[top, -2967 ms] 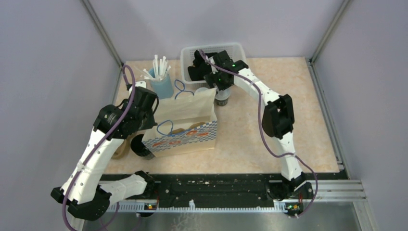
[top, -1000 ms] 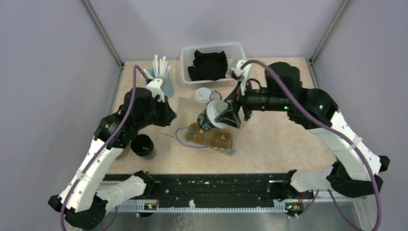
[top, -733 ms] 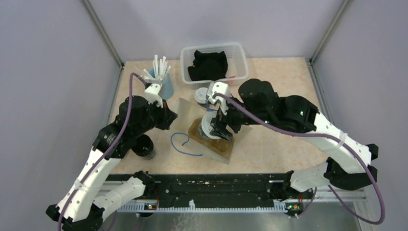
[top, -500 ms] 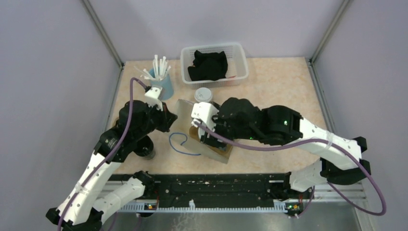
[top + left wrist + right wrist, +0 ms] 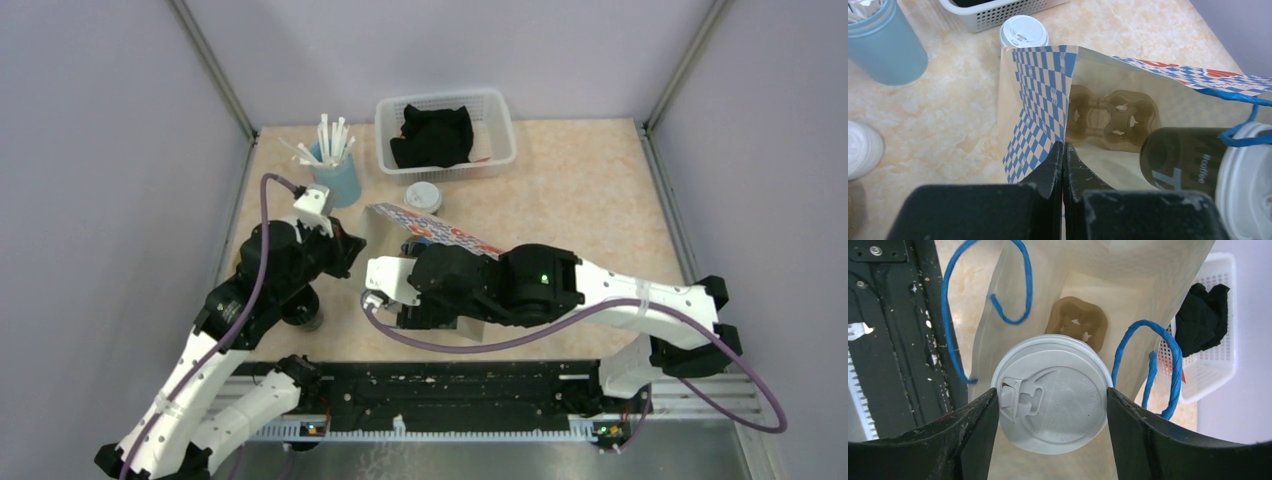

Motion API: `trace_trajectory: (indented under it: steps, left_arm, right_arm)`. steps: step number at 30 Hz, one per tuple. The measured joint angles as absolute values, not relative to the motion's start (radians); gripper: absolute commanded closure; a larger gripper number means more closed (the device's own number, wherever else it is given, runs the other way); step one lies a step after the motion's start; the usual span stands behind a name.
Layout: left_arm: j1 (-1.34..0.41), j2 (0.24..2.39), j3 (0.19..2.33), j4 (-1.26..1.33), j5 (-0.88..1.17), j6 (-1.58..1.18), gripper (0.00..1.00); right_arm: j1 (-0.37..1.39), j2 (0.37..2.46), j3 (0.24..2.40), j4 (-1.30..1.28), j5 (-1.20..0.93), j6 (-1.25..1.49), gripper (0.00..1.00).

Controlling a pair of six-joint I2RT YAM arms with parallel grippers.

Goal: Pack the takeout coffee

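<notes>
A paper bag [image 5: 440, 232] with blue checks and blue cord handles stands upright, its mouth upward. My left gripper [image 5: 1064, 147] is shut on the bag's side edge [image 5: 1040, 100] and holds the mouth open. A brown pulp carrier [image 5: 1108, 117] sits deep inside the bag and also shows in the right wrist view [image 5: 1078, 322]. My right gripper [image 5: 1052, 395] is shut on a dark coffee cup with a white lid [image 5: 1053, 400], held bottom-first at the bag's mouth between the handles. The cup's dark side [image 5: 1188, 160] shows in the left wrist view.
A second white-lidded cup [image 5: 423, 197] stands behind the bag. Another cup [image 5: 300, 308] stands at the left by my left arm. A blue tumbler of white straws [image 5: 335, 175] and a white basket [image 5: 445, 130] holding black cloth are at the back. The black rail [image 5: 893, 340] runs along the near edge.
My right arm swung from the back, lifted the cup and brought it to the near side, at the bag's mouth. The bag has turned. My left gripper kept hold of its edge.
</notes>
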State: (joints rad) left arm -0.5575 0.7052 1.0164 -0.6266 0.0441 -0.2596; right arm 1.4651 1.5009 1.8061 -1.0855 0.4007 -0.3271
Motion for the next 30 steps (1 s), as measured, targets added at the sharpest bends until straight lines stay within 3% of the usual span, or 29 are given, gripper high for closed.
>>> trace_trajectory:
  steps: [15,30]
  left_arm:
    - [-0.558,0.7,1.016,-0.641,0.013,-0.228,1.0]
    - [-0.558,0.667,1.011,-0.65,0.019,-0.228,1.0]
  right_arm:
    - [1.477,1.256,1.625,-1.068,0.413,-0.19,0.41]
    - [1.443,1.476,1.529,-0.912,0.463,-0.358,0.4]
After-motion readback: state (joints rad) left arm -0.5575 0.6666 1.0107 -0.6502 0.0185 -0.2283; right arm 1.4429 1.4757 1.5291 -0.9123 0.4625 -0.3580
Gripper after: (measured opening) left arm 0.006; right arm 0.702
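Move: The right hand holds the lidded coffee by its lid at the bag's open mouth, bottom slanting down to the left and forward; the cup holder on the bag's floor lies about 10 cm ahead, hardly to either side, some 17 cm below. The bag's left rim is roughly 12 cm left, 8 cm ahead, level with this hand; the other coffee stands 29 cm ahead and 16 cm below. From the left hand, the holder is about 15 cm right, 5 cm ahead, 17 cm below. The right hand, keeping its open-set fingers gripped around the lid, first draws the coffee about 5 cm to the right with a slight rise and pull back, then swings left again while sinking some 8 cm and easing a few centimetres forward, down between the bag's walls towards the cup holder. The slanted cup keeps nearly the same tilt, turning under 10 degrees, while the left hand stays almost still, closed on the bag's left rim to keep the mouth open. ##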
